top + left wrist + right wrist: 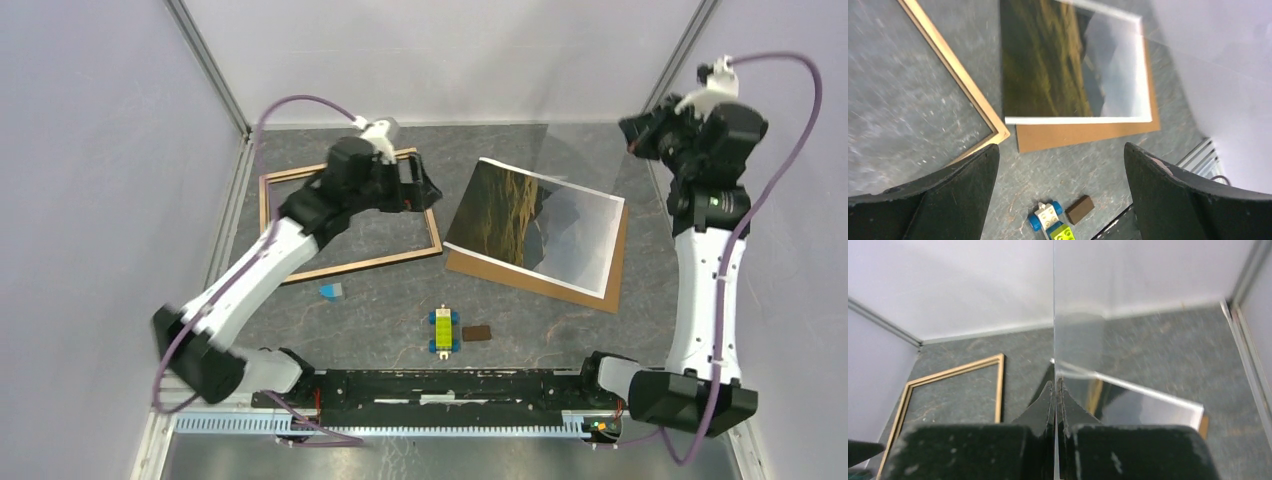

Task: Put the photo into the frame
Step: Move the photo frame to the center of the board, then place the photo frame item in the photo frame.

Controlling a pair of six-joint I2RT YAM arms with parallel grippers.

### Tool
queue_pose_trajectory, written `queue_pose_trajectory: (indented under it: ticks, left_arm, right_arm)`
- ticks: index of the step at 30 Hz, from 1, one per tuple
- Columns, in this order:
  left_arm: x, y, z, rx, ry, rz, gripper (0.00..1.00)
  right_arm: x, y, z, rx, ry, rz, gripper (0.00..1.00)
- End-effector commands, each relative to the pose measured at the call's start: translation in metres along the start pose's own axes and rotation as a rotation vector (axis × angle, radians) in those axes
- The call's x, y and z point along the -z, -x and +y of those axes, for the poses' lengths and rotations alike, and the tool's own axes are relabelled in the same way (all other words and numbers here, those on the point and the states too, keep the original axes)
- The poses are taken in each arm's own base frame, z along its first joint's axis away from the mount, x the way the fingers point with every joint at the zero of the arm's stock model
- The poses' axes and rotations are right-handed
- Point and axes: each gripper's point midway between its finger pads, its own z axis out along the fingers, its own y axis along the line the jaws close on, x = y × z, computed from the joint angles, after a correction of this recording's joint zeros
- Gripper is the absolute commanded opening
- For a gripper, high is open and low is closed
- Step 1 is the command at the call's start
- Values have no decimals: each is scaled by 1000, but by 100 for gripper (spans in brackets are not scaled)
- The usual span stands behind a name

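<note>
The photo (520,215), a dark brown-gold landscape with a white border, lies flat on a brown backing board (600,285) right of centre. The light wood frame (350,265) lies empty on the table to its left. My left gripper (422,185) hovers open over the frame's right rail; in its wrist view (1060,147) nothing sits between the fingers, and the photo (1048,60) and the frame's corner (998,132) lie below. My right gripper (637,135) is raised at the back right, shut on a clear sheet (590,155), seen edge-on (1054,315) between the pads (1048,395).
A small toy car of bricks (443,330), a brown brick (476,333) and a blue piece (330,291) lie near the front. White enclosure walls stand on the left, back and right. The arms' base rail (440,385) runs along the near edge.
</note>
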Motion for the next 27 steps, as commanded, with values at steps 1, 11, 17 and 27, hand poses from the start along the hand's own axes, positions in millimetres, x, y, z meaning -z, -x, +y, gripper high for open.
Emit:
queue_pose_trajectory:
  ticks: [1,11,17,27]
  left_arm:
    - [97,41,-10,-129,24,-198,100]
    - [234,74,-9,-157,79,-532,100]
    - [287,87,-3,-160,123,-689,100]
    - [300,92,-5,-208,118,-740,100]
  right_arm:
    - [2,67,68,105,75,-93,0]
    - [-32,39,281,57,456,0,0]
    - [-13,17,390,-141,793,47,0]
    - [-79,-121,361,-390,725,303,0]
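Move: The photo frame lies flat, its middle roughly 52 cm to the right hand's left, 2 cm farther out and 38 cm below. That hand already grips the clear sheet; the photo is about 9 cm to its left, 1 cm ahead, equally low. From the empty left hand the frame's middle is some 16 cm left, 6 cm ahead and 25 cm below, with the blue scraper 19 cm left and 10 cm back on the table. Keep the right gripper shut on the clear sheet and sweep it left over the photo towards the frame, about 39 cm, rising some 12 cm then sinking nearly as much while the fingers swing counter-clockwise some 40 degrees. Meanwhile lift the open left gripper up, left and back, away from the frame, tipping its fingers upward. ##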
